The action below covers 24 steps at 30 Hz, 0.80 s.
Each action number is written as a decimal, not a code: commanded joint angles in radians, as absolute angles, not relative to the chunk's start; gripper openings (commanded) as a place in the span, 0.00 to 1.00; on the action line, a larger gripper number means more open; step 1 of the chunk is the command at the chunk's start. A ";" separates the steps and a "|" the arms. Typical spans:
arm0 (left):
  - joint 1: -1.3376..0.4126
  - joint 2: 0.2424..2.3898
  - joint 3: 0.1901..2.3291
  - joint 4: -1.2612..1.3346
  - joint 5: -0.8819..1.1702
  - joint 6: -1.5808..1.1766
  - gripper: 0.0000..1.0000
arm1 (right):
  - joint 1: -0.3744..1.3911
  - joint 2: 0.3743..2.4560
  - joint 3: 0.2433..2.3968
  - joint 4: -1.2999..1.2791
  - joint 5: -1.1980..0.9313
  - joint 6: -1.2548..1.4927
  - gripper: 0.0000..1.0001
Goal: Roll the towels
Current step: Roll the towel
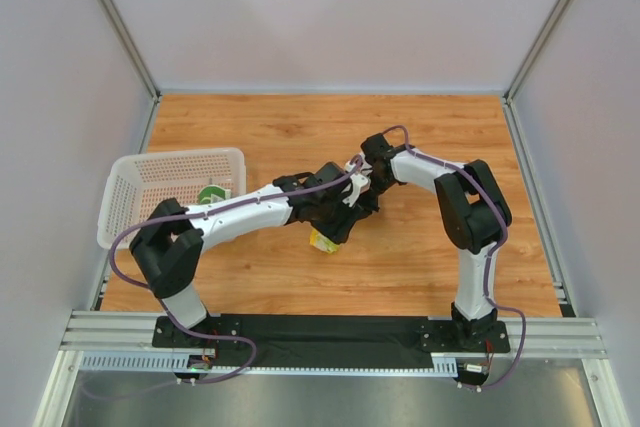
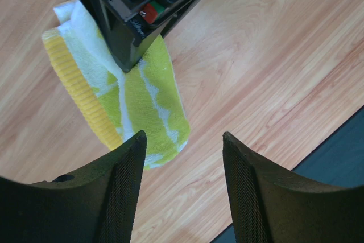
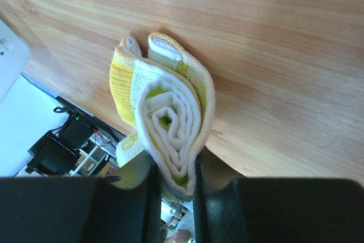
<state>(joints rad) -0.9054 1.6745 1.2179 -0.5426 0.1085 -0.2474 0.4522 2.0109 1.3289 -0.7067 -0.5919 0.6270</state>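
Observation:
The lime-yellow towel (image 3: pixel 170 112) is rolled into a tight spiral, seen end-on in the right wrist view. My right gripper (image 3: pixel 173 172) is shut on its lower end, a finger pressed against each side. In the left wrist view the same roll (image 2: pixel 142 106) slants over the wood, with the right gripper's black finger (image 2: pixel 133 32) on its upper part. My left gripper (image 2: pixel 183 140) is open just beside the roll's lower end, which shows partly between its fingertips. From above, a corner of the roll (image 1: pixel 323 240) peeks out under the left gripper (image 1: pixel 338 219). The dark green towel (image 1: pixel 213 193) lies bundled in the basket.
The white mesh basket (image 1: pixel 150 172) stands at the table's left edge, beside the left arm. Both arms cross over the table's middle, and the right gripper (image 1: pixel 360 185) sits close behind the left one. The black base strip (image 2: pixel 335 157) runs along the near edge.

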 commanded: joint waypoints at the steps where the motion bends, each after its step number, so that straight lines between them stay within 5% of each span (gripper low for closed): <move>1: -0.922 1.712 1.247 -0.554 0.080 -0.242 0.63 | 0.459 2.019 1.359 -0.726 -0.586 0.624 0.02; 14: -0.954 1.845 1.206 -0.563 0.002 -0.307 0.59 | 0.469 2.022 1.353 -0.730 -0.598 0.634 0.01; 24: -0.988 1.848 1.198 -0.629 -0.279 -0.318 0.61 | 0.469 2.022 1.356 -0.738 -0.609 0.637 0.01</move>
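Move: The loose near end of the towel lies almost straight under the left gripper, about 7 cm down and 1 cm to its left. The right gripper, with the rolled part pinched, is some 6 cm ahead of the left one, 6 cm to its right and 5 cm lower. The white basket's middle is roughly 36 cm to the left and 8 cm ahead of the left gripper. From the right gripper, the loose end lies about 6 cm back, 7 cm left and 1 cm lower. Bring the left gripper almost straight down, about 5 cm, onto the towel's loose end with the fingers kept half open, so that they come to either side of the cloth. Late in the descent, tilt the wrist some 15 degrees so the fingers point more steeply down. Hold the right gripper still, keeping its pinch on the rolled part. ##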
